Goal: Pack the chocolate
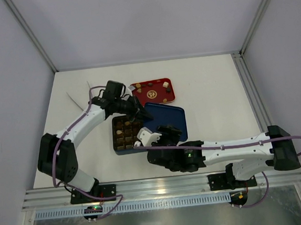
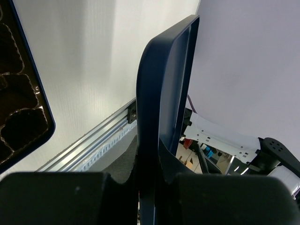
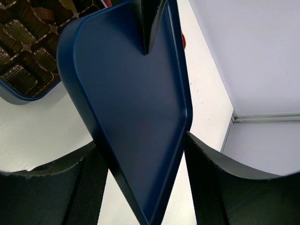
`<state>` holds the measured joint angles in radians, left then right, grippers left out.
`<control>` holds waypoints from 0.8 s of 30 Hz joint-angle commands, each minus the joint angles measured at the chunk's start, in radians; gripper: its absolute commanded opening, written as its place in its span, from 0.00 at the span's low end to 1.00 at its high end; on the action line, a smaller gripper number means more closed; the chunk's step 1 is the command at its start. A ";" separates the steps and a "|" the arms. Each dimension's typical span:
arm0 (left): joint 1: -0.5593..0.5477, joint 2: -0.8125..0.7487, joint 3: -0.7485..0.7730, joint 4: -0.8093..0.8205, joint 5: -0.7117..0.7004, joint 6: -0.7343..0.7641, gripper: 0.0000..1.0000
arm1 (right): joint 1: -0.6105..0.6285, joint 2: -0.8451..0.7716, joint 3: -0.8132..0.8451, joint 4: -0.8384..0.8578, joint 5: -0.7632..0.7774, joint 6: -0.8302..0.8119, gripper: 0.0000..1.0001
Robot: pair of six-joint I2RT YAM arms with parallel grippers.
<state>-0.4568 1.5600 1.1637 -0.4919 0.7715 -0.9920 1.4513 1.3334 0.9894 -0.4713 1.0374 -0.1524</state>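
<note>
Chocolate pieces (image 1: 165, 83) lie on a red tray (image 1: 141, 97), and more chocolate (image 1: 120, 131) sits in the dark gridded box (image 1: 116, 147). The navy lid (image 1: 172, 116) hangs tilted over the box's right side. My left gripper (image 1: 135, 109) is shut on its far-left rim; in the left wrist view the lid (image 2: 164, 93) runs edge-on between the pinched fingers of the left gripper (image 2: 150, 180). My right gripper (image 1: 160, 134) straddles the lid's near corner. In the right wrist view the lid (image 3: 136, 103) fills the right gripper (image 3: 143, 152), the fingers still closing around it.
The gridded box (image 3: 21, 79) shows at the upper left of the right wrist view, and its rim (image 2: 42, 108) at the left of the left wrist view. Aluminium rails (image 1: 248, 83) run along the table's right and near edges. White walls enclose the table.
</note>
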 commanded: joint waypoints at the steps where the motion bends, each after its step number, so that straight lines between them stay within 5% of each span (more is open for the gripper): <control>1: 0.006 -0.064 -0.010 0.001 0.069 0.001 0.00 | 0.006 0.009 0.006 0.092 0.049 -0.099 0.63; 8: 0.007 -0.077 -0.010 0.003 0.098 0.004 0.01 | 0.006 0.024 -0.008 0.144 0.059 -0.177 0.46; 15: 0.015 -0.095 -0.006 0.001 0.121 0.030 0.11 | 0.006 0.046 -0.014 0.175 0.085 -0.231 0.04; 18: 0.024 -0.118 0.004 -0.002 0.112 0.053 0.41 | 0.006 0.052 -0.005 0.181 0.102 -0.260 0.04; 19: 0.026 -0.123 0.013 -0.011 0.086 0.068 0.59 | 0.006 0.052 0.008 0.177 0.104 -0.263 0.04; 22: 0.036 -0.129 0.089 -0.129 0.008 0.170 0.79 | 0.006 0.036 0.040 0.151 0.099 -0.257 0.04; 24: 0.062 -0.136 0.134 -0.166 -0.061 0.199 0.82 | 0.006 0.021 0.054 0.120 0.092 -0.236 0.04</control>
<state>-0.4255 1.4681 1.2156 -0.5835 0.7872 -0.8898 1.4555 1.3937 0.9783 -0.3470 1.0832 -0.3878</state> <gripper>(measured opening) 0.810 0.148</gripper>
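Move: The blue lid is already off the table in the left fingers: its middle is about 7 cm right and 2 cm back of that hand, near its height. From the right hand, whose open fingers straddle the near edge, it lies some 5 cm ahead, 1 cm left and about level. The chocolate box lies about 8 cm left of the left hand, neither ahead nor back, 15 cm below; the red tray some 19 cm ahead, 3 cm right, 17 cm down. The right hand takes over the lid, staying almost in place as its fingers close and pinch the lid's near edge while it drifts about 1 cm left and rolls roughly 10 degrees, its left side dipping. The left hand keeps its hold and eases upward at first; once the right grip is shut it opens wide and lets go of the lid's left edge, rising faster to about 4 cm up in all and ending slightly to the left. ##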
